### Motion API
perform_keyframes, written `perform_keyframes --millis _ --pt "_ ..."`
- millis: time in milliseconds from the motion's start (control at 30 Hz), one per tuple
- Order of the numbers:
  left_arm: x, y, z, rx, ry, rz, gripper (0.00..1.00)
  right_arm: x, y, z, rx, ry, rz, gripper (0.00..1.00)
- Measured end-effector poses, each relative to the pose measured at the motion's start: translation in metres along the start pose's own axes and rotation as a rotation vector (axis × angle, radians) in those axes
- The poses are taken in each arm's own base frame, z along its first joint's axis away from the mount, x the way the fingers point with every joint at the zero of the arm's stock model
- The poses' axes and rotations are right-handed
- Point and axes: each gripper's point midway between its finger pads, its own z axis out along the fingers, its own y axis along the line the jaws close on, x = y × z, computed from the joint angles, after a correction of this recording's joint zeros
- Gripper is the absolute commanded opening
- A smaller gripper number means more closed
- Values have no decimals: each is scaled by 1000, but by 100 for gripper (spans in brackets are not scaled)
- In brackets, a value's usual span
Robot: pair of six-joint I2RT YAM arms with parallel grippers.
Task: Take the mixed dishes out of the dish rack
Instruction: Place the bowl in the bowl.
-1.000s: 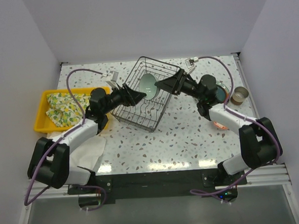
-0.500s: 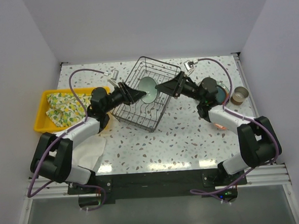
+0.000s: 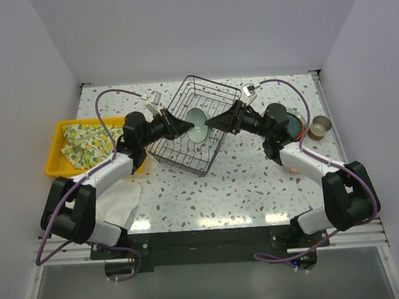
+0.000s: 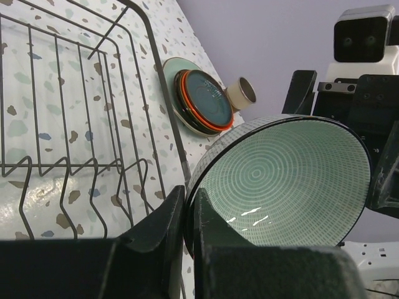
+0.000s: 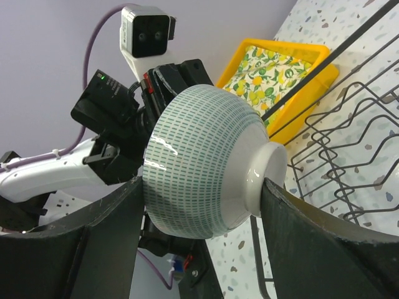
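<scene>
A small celadon bowl hangs over the black wire dish rack, held from both sides. My left gripper is shut on its dark rim; in the left wrist view the fingers pinch the rim beside the ringed green inside. My right gripper spans the bowl, one finger at the rim and the other on the white foot. The rack's tines lie below and hold nothing else that shows.
At the left stands a yellow tray holding a patterned cloth, with a white cloth in front of it. Right of the rack are stacked plates and a beige cup; the top view shows that cup at the far right.
My left gripper has closed on the bowl's rim. The right gripper has kept its hold, and both have moved only a little over the rack.
</scene>
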Motion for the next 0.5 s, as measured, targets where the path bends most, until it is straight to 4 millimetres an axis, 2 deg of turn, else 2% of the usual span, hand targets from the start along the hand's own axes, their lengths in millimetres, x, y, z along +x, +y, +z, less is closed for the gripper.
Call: perform_keyframes --millis 67,100,200,300,500 --pt "1 2 0 -10 7 7 0 2 -2 0 9 7 -4 59" --pt "2 4 0 -18 14 11 0 3 -4 0 15 11 -7 69" --pt "5 8 0 -47 44 36 0 7 -7 -2 54 35 -34 85" --pt "-4 10 1 -90 47 102 0 7 -12 -10 132 46 -89 97" --pt "-19 39 -8 -272 50 214 0 -7 2 -25 230 37 -238 98"
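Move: Between the two hands over the dish rack, the pale green bowl has its middle about 4 cm to the right of the left hand and 3 cm above it, and some 2 cm left of and 3 cm below the right. Its destination, the red bowl on the table, lies roughly 31 cm right of the right hand, 5 cm back and 25 cm below; the plate stack stands about 15 cm ahead of the right hand and 32 cm to its right. Handing over the pale green bowl: the right fingers, still around its outside, spread wide and let go, the hand dipping about a centimetre before it climbs back and draws some 2 cm to the right. The left keeps its pinch on the rim and carries the bowl about 4 cm left and forward, sinking slightly; both hands tip their fingertips down nearly 20 degrees. ##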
